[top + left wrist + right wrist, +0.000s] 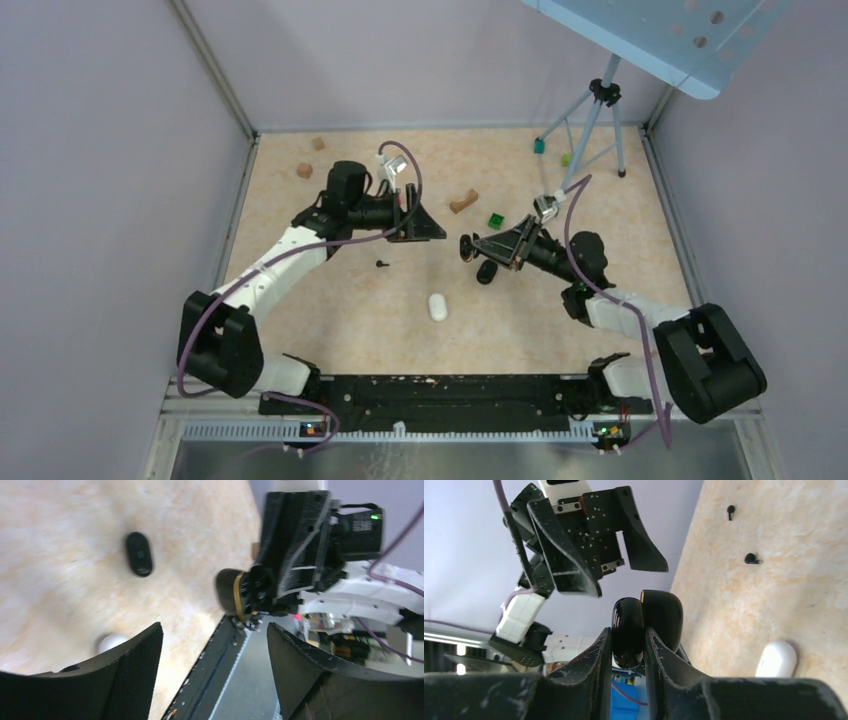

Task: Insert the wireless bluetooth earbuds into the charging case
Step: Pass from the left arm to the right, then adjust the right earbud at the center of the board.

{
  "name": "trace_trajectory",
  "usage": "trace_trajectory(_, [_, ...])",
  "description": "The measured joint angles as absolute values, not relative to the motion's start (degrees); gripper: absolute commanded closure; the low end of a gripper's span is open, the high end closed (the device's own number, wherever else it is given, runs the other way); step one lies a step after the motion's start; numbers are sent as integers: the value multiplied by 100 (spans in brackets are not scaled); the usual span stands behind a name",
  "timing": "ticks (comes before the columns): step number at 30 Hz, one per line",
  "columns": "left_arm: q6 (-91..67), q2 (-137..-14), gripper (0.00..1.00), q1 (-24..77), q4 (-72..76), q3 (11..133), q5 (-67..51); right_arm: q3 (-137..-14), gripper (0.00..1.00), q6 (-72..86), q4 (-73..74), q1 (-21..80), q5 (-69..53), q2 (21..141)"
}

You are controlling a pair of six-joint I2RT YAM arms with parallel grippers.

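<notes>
My right gripper (626,636) is shut on a glossy black charging case (628,625), held up off the table with its lid (663,614) swung open. In the top view that gripper (472,247) is right of centre, and the left gripper (425,226) faces it a short way off. The left gripper (215,652) stands open with nothing between its fingers, and the case (227,591) shows a gold rim ahead of it. Two small black earbuds (730,511) (751,558) lie on the beige table; one earbud (383,264) shows from above, below the left gripper.
A white oval case (437,306) lies in the middle near the front. A flat black oval thing (486,272) lies under the right gripper. Wooden blocks (304,170), a brown arch (463,202), a green block (495,221) and a tripod (600,110) stand toward the back.
</notes>
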State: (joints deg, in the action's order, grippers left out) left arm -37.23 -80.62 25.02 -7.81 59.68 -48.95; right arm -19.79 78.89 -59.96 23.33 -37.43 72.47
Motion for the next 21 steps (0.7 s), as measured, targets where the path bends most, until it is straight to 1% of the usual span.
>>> trace_trajectory(2, [-3507,-7898,37,2296,-1234,5968,-4567,-2082,100,7682,-5527,2300,-3769,7076])
trace_trajectory(3, [-3417,-7822,40,2226,-1470,5970,-4250,-2171,100,7522,-5183,2281,-3769,6956])
trace_trajectory(8, [-3148,-7741,41,2104,-3041,6095,-2091,-2637,100,6733,-3760,2250,-3754,6514])
trace_trajectory(11, [-3369,-7765,38,2104,-3717,6080,-1046,-2801,100,6366,-3148,2237,-3736,6364])
trace_trajectory(14, [-3712,-7806,40,2104,-3830,5913,-473,-2829,100,6149,-2794,2235,-3739,6329])
trace_trajectory(18, [-4303,-8176,49,2106,-3876,5749,-5,-2832,100,5966,-2467,2235,-3760,6322])
trace_trajectory(21, [-4654,-8460,56,2106,-3793,5631,134,-2921,100,5802,-2161,2233,-3760,6283])
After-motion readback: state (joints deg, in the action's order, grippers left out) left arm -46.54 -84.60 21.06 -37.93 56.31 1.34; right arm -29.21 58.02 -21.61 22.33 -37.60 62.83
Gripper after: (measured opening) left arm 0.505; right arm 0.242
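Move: The nearer black earbud lies about 6 cm ahead of the left hand, 14 cm to its left and some 22 cm below. The second earbud is another 6 cm farther out and 11 cm left of it. On the table, the white case lies 4 cm back and 1 cm left of the left hand. From the right hand, which already holds the open charging case, the nearer earbud is about 8 cm ahead, 19 cm left and 21 cm below. Take the left gripper away from the open case in the right hand, sweeping left and down about 15 cm each way towards the nearer earbud, while swinging its fingers from pointing right to pointing steeply down; let them narrow but stay open. Keep the right grip on the case, tipping its fingers some 20 degrees downward as it sinks slightly. ##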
